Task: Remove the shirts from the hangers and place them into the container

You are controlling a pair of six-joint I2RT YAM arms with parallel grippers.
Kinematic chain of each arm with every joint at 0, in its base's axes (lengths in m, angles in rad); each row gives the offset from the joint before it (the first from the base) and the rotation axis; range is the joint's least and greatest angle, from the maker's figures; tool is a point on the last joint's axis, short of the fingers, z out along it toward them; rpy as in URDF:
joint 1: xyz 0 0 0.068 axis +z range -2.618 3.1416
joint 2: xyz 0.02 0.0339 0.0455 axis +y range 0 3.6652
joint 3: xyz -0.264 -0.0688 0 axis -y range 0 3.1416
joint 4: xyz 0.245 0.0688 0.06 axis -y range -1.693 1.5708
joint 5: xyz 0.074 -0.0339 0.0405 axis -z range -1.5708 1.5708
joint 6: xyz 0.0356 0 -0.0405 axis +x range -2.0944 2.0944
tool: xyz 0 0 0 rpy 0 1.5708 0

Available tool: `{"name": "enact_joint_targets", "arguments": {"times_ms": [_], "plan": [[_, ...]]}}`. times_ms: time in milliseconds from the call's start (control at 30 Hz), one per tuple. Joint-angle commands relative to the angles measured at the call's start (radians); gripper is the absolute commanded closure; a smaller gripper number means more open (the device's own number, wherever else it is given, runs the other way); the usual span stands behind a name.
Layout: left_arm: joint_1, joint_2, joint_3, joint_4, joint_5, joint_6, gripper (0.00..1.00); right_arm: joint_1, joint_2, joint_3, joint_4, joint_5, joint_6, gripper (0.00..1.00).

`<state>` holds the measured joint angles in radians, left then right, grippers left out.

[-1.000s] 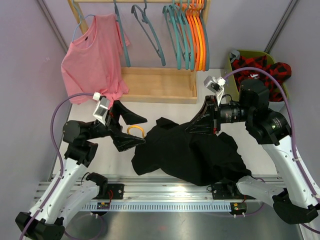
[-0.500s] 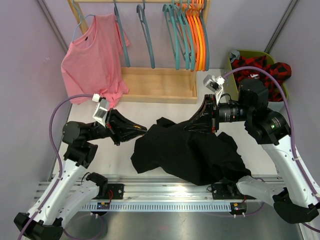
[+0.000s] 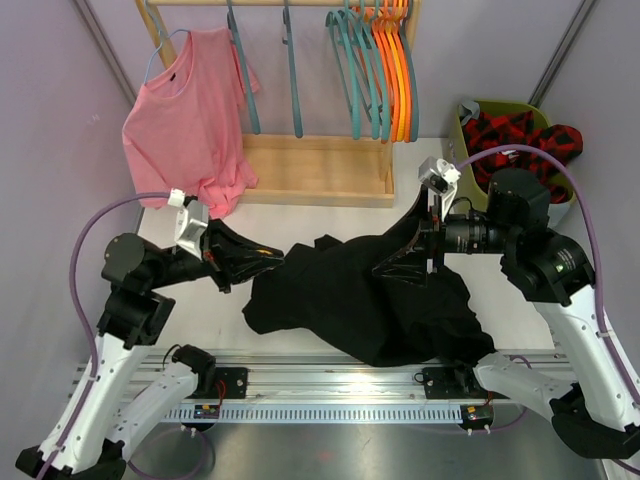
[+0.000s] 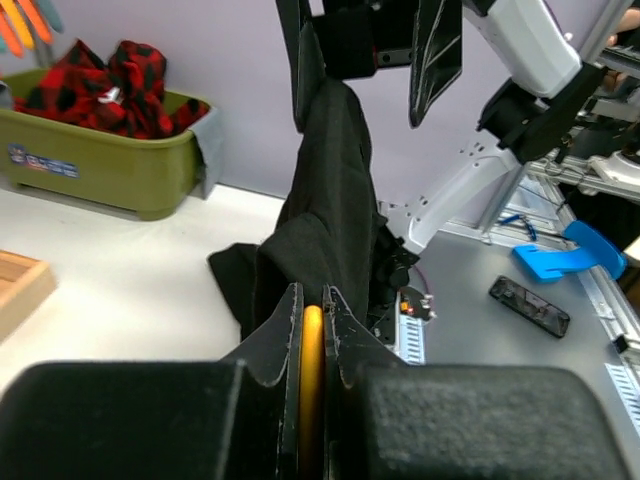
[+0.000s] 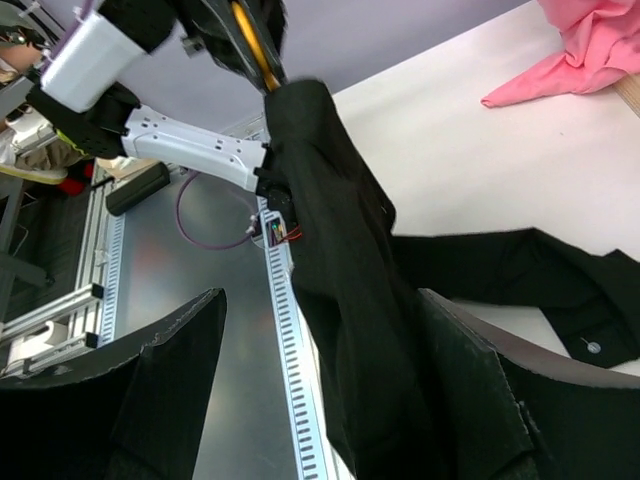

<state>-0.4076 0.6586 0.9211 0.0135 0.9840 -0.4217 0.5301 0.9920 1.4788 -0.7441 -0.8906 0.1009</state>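
Note:
The black shirt (image 3: 360, 300) lies crumpled mid-table, with one fold lifted up between the two arms. My left gripper (image 3: 272, 258) is at its left edge, shut on a yellow hanger (image 4: 312, 365) still inside the shirt (image 4: 335, 190). My right gripper (image 3: 397, 250) stands open over the shirt's back part, and the raised black fold (image 5: 350, 300) runs loose between its wide-apart fingers (image 5: 180, 350). The olive-green container (image 3: 462, 128) at the back right holds the red-and-black plaid shirt (image 3: 520, 135). A pink shirt (image 3: 185, 110) hangs on a hanger at the rack's left end.
A wooden rack (image 3: 320, 170) stands at the back with bare teal hangers (image 3: 350, 60) and orange hangers (image 3: 400, 70). A metal rail (image 3: 330, 385) runs along the near edge. Purple walls close in both sides.
My left gripper closed on the yellow hanger and moved it slightly up and left, shifting the black shirt's edge with it. My right gripper opened and let go of the cloth.

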Motion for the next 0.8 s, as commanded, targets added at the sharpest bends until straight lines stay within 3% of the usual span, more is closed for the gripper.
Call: {"name": "enact_joint_targets", "arguments": {"times_ms": [0,200,300,333,500,667,767], "plan": [[0.001,-0.037,0.113,-0.159,-0.087,0.141,1.00,0.005,-0.027,-0.037,-0.044,0.059,-0.059,0.18],[0.001,-0.053,0.194,-0.250,-0.117,0.176,1.00,0.005,-0.041,-0.087,-0.052,0.067,-0.078,0.28],[0.001,-0.057,0.232,-0.290,-0.136,0.199,1.00,0.005,-0.046,-0.107,-0.046,0.070,-0.078,0.48],[0.001,-0.057,0.246,-0.320,-0.151,0.210,1.00,0.005,-0.046,-0.110,-0.052,0.073,-0.079,0.64],[0.001,-0.062,0.346,-0.452,-0.234,0.309,1.00,0.007,-0.046,-0.112,-0.093,0.116,-0.095,1.00],[0.001,-0.066,0.446,-0.592,-0.335,0.371,1.00,0.004,-0.055,-0.098,-0.150,0.166,-0.159,1.00],[0.001,-0.076,0.470,-0.653,-0.486,0.388,1.00,0.004,-0.069,-0.084,-0.150,0.241,-0.159,1.00]]}}
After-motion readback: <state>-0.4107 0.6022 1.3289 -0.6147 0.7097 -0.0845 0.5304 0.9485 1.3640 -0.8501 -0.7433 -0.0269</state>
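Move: The left gripper already grips the orange hanger's hook, with the black shirt's collar about 5 cm to its right and 3 cm lower. The pink shirt hangs some 28 cm ahead and 17 cm left, and the wooden tray lies 37 cm ahead, 5 cm right. From the open right gripper, the shirt fold to pinch is around 5 cm below, 1 cm ahead and 2 cm right. The container sits roughly 35 cm ahead of this hand and 30 cm right. Sink the open right gripper about 6 cm onto the black shirt, tipping its fingers slightly down, and shut them on the cloth on the way. Meanwhile keep the left fingers shut on the orange hanger and draw the hook up and to the left, away from the right gripper, about 5 cm each way and slightly back, turning the wrist some 20 degrees counter-clockwise. ##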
